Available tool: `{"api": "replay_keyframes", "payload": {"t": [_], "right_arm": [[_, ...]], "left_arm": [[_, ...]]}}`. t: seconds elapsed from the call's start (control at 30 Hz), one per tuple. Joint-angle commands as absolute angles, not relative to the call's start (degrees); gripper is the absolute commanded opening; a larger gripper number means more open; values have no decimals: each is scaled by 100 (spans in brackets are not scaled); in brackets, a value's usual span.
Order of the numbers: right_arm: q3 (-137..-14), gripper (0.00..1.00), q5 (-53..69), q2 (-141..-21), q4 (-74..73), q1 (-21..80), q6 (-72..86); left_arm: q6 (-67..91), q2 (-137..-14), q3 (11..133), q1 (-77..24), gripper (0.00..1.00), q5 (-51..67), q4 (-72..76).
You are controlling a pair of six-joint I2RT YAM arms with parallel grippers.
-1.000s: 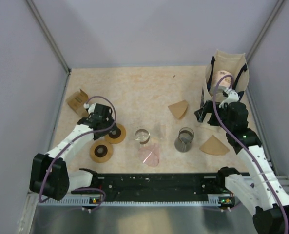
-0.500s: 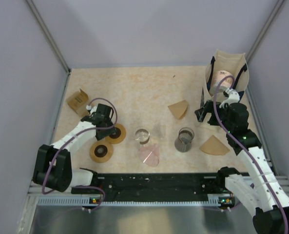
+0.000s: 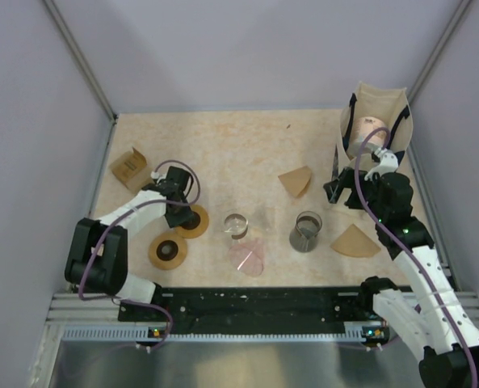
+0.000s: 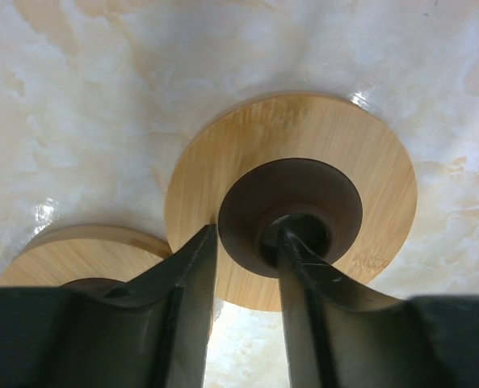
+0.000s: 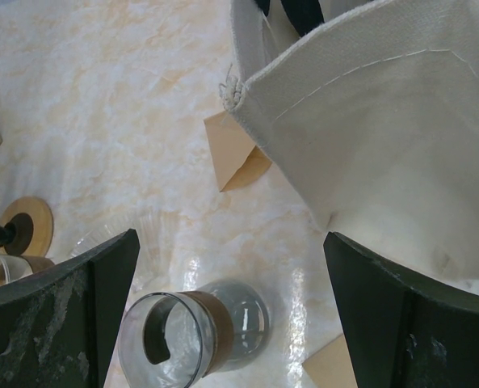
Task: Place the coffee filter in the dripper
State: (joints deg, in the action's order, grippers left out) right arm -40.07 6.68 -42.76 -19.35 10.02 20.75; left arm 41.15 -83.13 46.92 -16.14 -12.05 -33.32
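Two drippers, each a wooden disc with a dark funnel, lie at the left: one (image 3: 194, 220) under my left gripper (image 3: 182, 212), the other (image 3: 167, 251) nearer. In the left wrist view one finger (image 4: 300, 267) stands in the hole of the dripper (image 4: 328, 137) and the other presses its funnel's outer rim, so the left gripper (image 4: 247, 238) pinches the funnel wall. Two brown paper coffee filters lie flat: one (image 3: 296, 181) mid-table, one (image 3: 355, 241) at the right. My right gripper (image 3: 340, 190) hangs wide open and empty beside the tote bag, above the table (image 5: 231, 238).
A cream tote bag (image 3: 375, 121) stands at the back right, close to the right fingers. Two glass carafes (image 3: 236, 225) (image 3: 306, 231) stand mid-table, with a pinkish clear piece (image 3: 247, 257) near them. A small brown box (image 3: 128, 168) sits at the far left.
My left gripper has moved down onto the farther dripper, and its jaws have closed in on the funnel wall. The right arm has not moved.
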Motion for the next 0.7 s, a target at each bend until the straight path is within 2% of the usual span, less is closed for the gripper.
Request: {"api": "replay_keyframes", "payload": {"t": [0.0,0.2,0.47,0.67], "right_arm": [[-3999,99,580,-4201,-1766,1037,2039],[-4008,99,527,-4175,-1775,1028,2030],[-4148,99,895,-4192,-1775,1028,1960],[-4412,99,2606,-3991,-1241,1037,1986]], "left_arm": [[4043,-8665,5123,-1600,36,-950,-3384],[4087,-8877,5247,-1608,1,-984,-3559],[3894,-8044,5379,-1608,0,-1213,-3586],[3201,-6463,5204,-1608,0,-469,-2516]]}}
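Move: The rear wall of the far dripper's dark cup already stands between the left fingertips, the cup's middle some 2 cm ahead and 1 cm to their right, 1 cm lower. From the left hand the second dripper lies about 5 cm back and 4 cm left, the small glass 12 cm right and 1 cm ahead, and the cardboard box 14 cm ahead, 13 cm left. From the right hand the far dripper is about 34 cm left, 1 cm ahead and 19 cm below. The far dripper's cup wall is pinched as the left hand eases just under a centimetre forward and shuts its half-open fingers, one inside the cup and one outside. The hand holds there briefly, then lifts the dripper about 6 cm straight off the table with a slight forward drift, the fingertips tipping up some 10 degrees. Late on, the open right hand starts about 2 cm leftward. ##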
